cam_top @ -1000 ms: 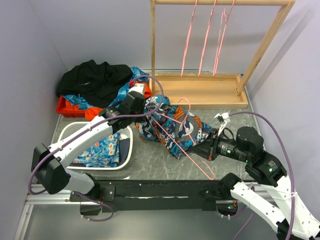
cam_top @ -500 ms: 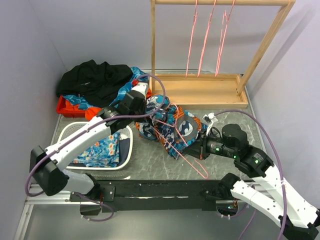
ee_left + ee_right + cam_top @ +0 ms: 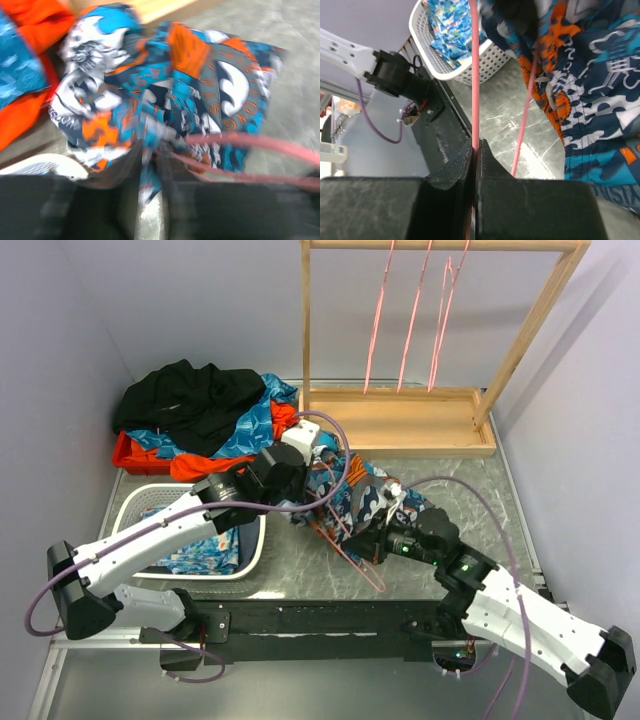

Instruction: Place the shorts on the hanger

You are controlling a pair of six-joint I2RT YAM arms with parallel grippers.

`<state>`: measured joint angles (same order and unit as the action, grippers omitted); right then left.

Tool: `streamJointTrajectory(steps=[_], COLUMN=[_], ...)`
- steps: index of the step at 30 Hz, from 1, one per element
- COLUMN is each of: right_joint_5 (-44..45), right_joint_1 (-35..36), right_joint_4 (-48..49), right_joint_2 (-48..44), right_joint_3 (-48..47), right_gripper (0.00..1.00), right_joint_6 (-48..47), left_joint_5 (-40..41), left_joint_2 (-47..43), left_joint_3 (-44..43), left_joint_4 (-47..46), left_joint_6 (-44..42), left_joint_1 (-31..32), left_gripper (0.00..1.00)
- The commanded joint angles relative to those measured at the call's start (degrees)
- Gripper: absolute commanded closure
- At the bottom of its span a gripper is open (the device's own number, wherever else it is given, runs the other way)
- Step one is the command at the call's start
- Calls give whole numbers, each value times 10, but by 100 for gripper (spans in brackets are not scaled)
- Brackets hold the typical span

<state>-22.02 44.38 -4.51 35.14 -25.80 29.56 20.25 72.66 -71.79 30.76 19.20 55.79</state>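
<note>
The shorts (image 3: pixel 365 495), printed in teal, orange, white and navy, lie bunched on the table between the two arms. In the blurred left wrist view my left gripper (image 3: pixel 150 155) has a fold of the shorts (image 3: pixel 165 90) between jaws that stand only a narrow gap apart. The pink wire hanger (image 3: pixel 355 562) lies slanted against the shorts' near edge. My right gripper (image 3: pixel 475 147) is shut on one wire of the hanger (image 3: pixel 475 75), and a second wire runs beside the shorts (image 3: pixel 600 125). In the top view the left gripper (image 3: pixel 322 472) is at the shorts' far-left side and the right gripper (image 3: pixel 372 540) at their near side.
A white basket (image 3: pixel 140 505) with blue flowered cloth stands at the left. Behind it lies a pile with a black garment (image 3: pixel 190 400) and orange cloth. At the back a wooden rack (image 3: pixel 400 425) carries three pink hangers (image 3: pixel 410 330). Walls close in both sides.
My right arm has swung left, carrying the hanger up against the shorts. The left gripper has shifted right with the cloth, and its jaws have parted slightly.
</note>
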Motion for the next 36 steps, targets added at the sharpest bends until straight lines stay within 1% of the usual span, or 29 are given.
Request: streamJointTrajectory(steps=[1,2,3,4,6,8,10,11,12,13,14,15,16,18,20,22,23,24,28,32,35,36], right_joint_5=[17,21,24,30,35,32,28,23,22,20,17,17,17,14,12,9,8,8,3,4,8,10], right_joint_1=[13,14,13,14,14,14,14,14,14,14,14,14,14,14,14,15,14,14,14,13,15,14], right_joint_4=[260,274,285,298,302,304,312,315,317,318,318,318,317,318,318,318,318,320,324,323,318,315], right_joint_2=[5,5,3,4,12,22,37,42,50,54,56,60,62,64,68,72,74,77,84,83,82,81], right_joint_3=[63,70,80,84,85,81,79,77,75,74,73,71,72,71,70,66,67,66,64,64,62,60], right_gripper=[100,100,100,100,100,100,100,100,100,100,100,100,100,100,100,100,100,100,100,100,100,100], right_joint_6=[7,8,9,8,3,-4,-5,-6,-5,-6,-7,-8,-9,-9,-10,-10,-9,-9,-7,-7,-7,-7], left_joint_5=[102,99,96,88,71,28,3,-33,-47,-59,-91,-101,-113,-126,-118,-98,-87,-81,-40,-20,-3,4], left_joint_2=[-7,-16,-26,-49,-74,-114,-152,-165,-177,-202,-212,-230,-234,-230,-198,-157,-147,-139,-102,-72,-54,-46], left_joint_3=[-11,7,18,29,59,93,116,139,153,168,193,204,212,221,204,186,171,169,154,141,143,143], left_joint_4=[-3,-22,-38,-50,-83,-104,-137,-146,-157,-189,-203,-220,-247,-266,-265,-261,-263,-269,-286,-290,-301,-303], left_joint_6=[24,23,23,16,6,-10,-15,-18,-16,-8,-7,-5,-1,-8,-22,-37,-41,-44,-60,-70,-74,-80], left_joint_1=[-2,-2,-2,-2,-2,-2,-2,-2,-2,-2,-2,-1,0,6,17,25,34,35,42,43,43,43], left_gripper=[66,62,52,50,50,53,54,55,54,52,51,46,45,40,40,39,38,36,30,31,36,40])
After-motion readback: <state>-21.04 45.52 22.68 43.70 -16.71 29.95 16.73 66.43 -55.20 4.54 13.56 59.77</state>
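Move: About 5 cm back, 5 cm right and some 8 cm below the nearly shut left fingers is the shorts' waistband. The shorts' main body lies about 4 cm ahead, 11 cm right and 12 cm below them; the white basket's middle is roughly 29 cm left and 4 cm back. From the right fingers, which already hold the pink hanger, the waistband is some 6 cm ahead, 7 cm left and 3 cm lower. Opening wide beside the waistband, the left fingers edge forward-left, then draw back and up about 5 cm, tilting some 20 degrees, before swinging roughly 6 cm right and 3 cm down towards the waistband, beside the hanger, still open. Meanwhile the right hand keeps its pinch on the hanger and pushes it about 3 cm left and forward, dipping slightly, towards the waist opening. ##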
